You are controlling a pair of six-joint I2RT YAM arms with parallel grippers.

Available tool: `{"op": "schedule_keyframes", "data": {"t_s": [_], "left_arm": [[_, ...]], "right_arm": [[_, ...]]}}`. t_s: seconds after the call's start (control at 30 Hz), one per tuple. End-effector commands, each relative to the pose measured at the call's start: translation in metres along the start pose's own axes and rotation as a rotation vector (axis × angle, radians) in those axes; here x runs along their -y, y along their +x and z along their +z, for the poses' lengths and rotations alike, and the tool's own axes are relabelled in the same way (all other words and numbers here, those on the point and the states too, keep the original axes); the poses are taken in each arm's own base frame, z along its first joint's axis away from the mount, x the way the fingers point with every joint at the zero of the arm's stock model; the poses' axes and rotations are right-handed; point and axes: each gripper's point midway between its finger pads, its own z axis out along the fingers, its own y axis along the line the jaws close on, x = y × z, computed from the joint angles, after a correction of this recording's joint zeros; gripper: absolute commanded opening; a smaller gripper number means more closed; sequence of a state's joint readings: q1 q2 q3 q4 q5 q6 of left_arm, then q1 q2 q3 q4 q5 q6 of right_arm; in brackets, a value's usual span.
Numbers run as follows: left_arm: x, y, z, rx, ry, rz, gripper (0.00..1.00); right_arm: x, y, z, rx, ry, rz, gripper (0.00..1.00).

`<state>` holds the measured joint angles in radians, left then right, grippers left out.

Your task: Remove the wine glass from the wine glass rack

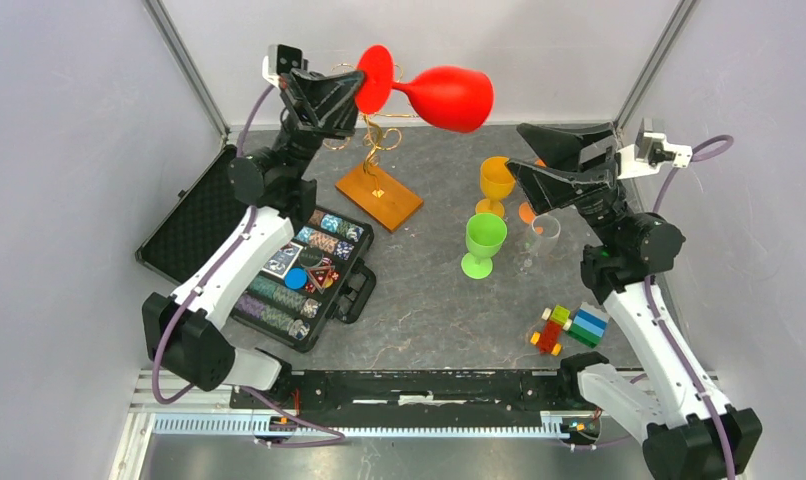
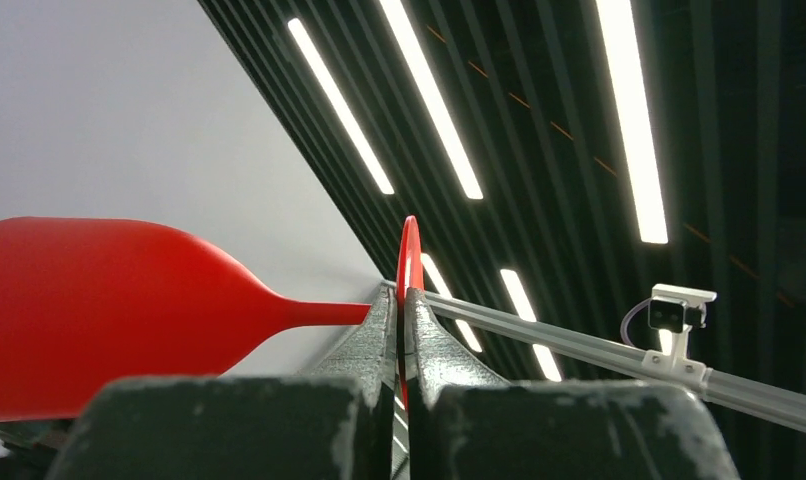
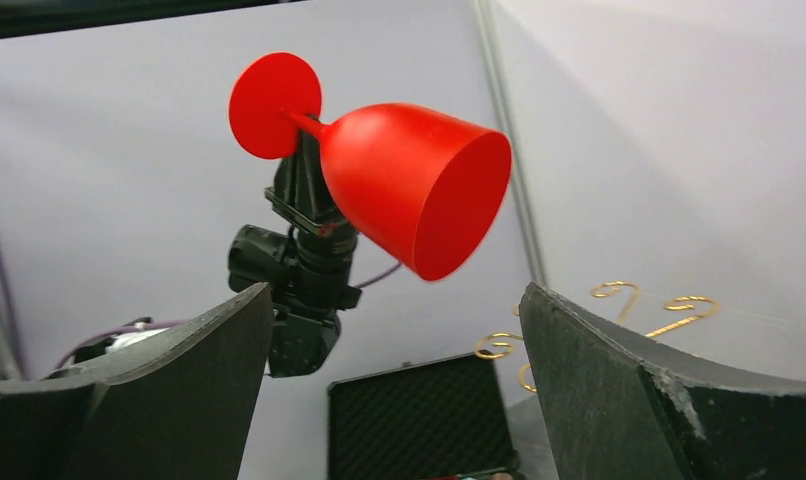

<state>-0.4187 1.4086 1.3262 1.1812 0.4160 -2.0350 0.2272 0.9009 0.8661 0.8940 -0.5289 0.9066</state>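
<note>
My left gripper (image 1: 357, 96) is raised high and shut on the flat foot of the red wine glass (image 1: 449, 97). The glass lies sideways in the air, bowl pointing right. In the left wrist view the fingers (image 2: 379, 335) pinch the thin red foot disc edge-on, with the bowl of the wine glass (image 2: 99, 300) to the left. The wine glass rack (image 1: 379, 195), gold wire on a wooden base, stands below the glass. In the right wrist view the wine glass (image 3: 419, 185) hangs apart from the rack's gold scrolls (image 3: 669, 305). My right gripper (image 1: 516, 150) is open and empty, facing the glass.
An open black case of poker chips (image 1: 289, 270) lies left of the rack. An orange goblet (image 1: 496, 180), a green goblet (image 1: 484, 240) and a clear glass (image 1: 542, 235) stand under my right arm. Coloured blocks (image 1: 569, 328) lie at the near right.
</note>
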Motion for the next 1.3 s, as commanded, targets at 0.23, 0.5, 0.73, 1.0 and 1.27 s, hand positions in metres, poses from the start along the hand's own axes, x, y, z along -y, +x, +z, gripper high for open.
{"op": "schedule_keyframes", "data": {"t_s": [0.23,0.5,0.73,1.0,1.27], "left_arm": [[0.028,0.061,0.013,-0.092,0.028,-0.088,0.02],[0.019,0.066,0.015,-0.094,0.006,-0.12,0.02],[0.015,0.072,0.015,-0.113,0.004,-0.151,0.02],[0.019,0.075,0.013,-0.122,0.019,-0.13,0.02],[0.018,0.08,0.014,-0.156,0.027,-0.048,0.51]], "right_arm": [[-0.059,-0.02,0.011,0.017,-0.303,0.005,0.94],[-0.097,-0.029,0.004,0.023,-0.52,0.023,0.66],[-0.104,-0.03,0.004,0.028,-0.573,0.046,0.32],[-0.11,-0.033,0.004,0.031,-0.614,0.06,0.0],[-0.093,-0.033,0.016,0.028,-0.467,-0.043,0.0]]}}
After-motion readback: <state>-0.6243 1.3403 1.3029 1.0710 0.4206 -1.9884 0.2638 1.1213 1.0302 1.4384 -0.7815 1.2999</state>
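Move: The left hand still pinches the red wine glass by its foot, the glass's middle lying about 8 cm to its right, level forward and 2 cm higher; the open right gripper is some 20 cm right of that hand, 2 cm back and 10 cm lower. From the right hand the red glass's middle is about 12 cm left, 3 cm ahead and 10 cm up. Far below the right hand, roughly 43 cm, stand the green glass, 2 cm ahead and 2 cm left, and the yellow one, 13 cm straight ahead. The left hand draws the red glass back about 5 cm and to the right 4 cm, turning slightly clockwise, and holds it there mouth towards the right gripper, which comes back about 7 cm while rising some 4 cm and edging left, swinging counter-clockwise and tipping up. The right fingers close from wide open to shut, pinching the rim's near, lower wall, and only then do the left fingers begin to part around the foot. ##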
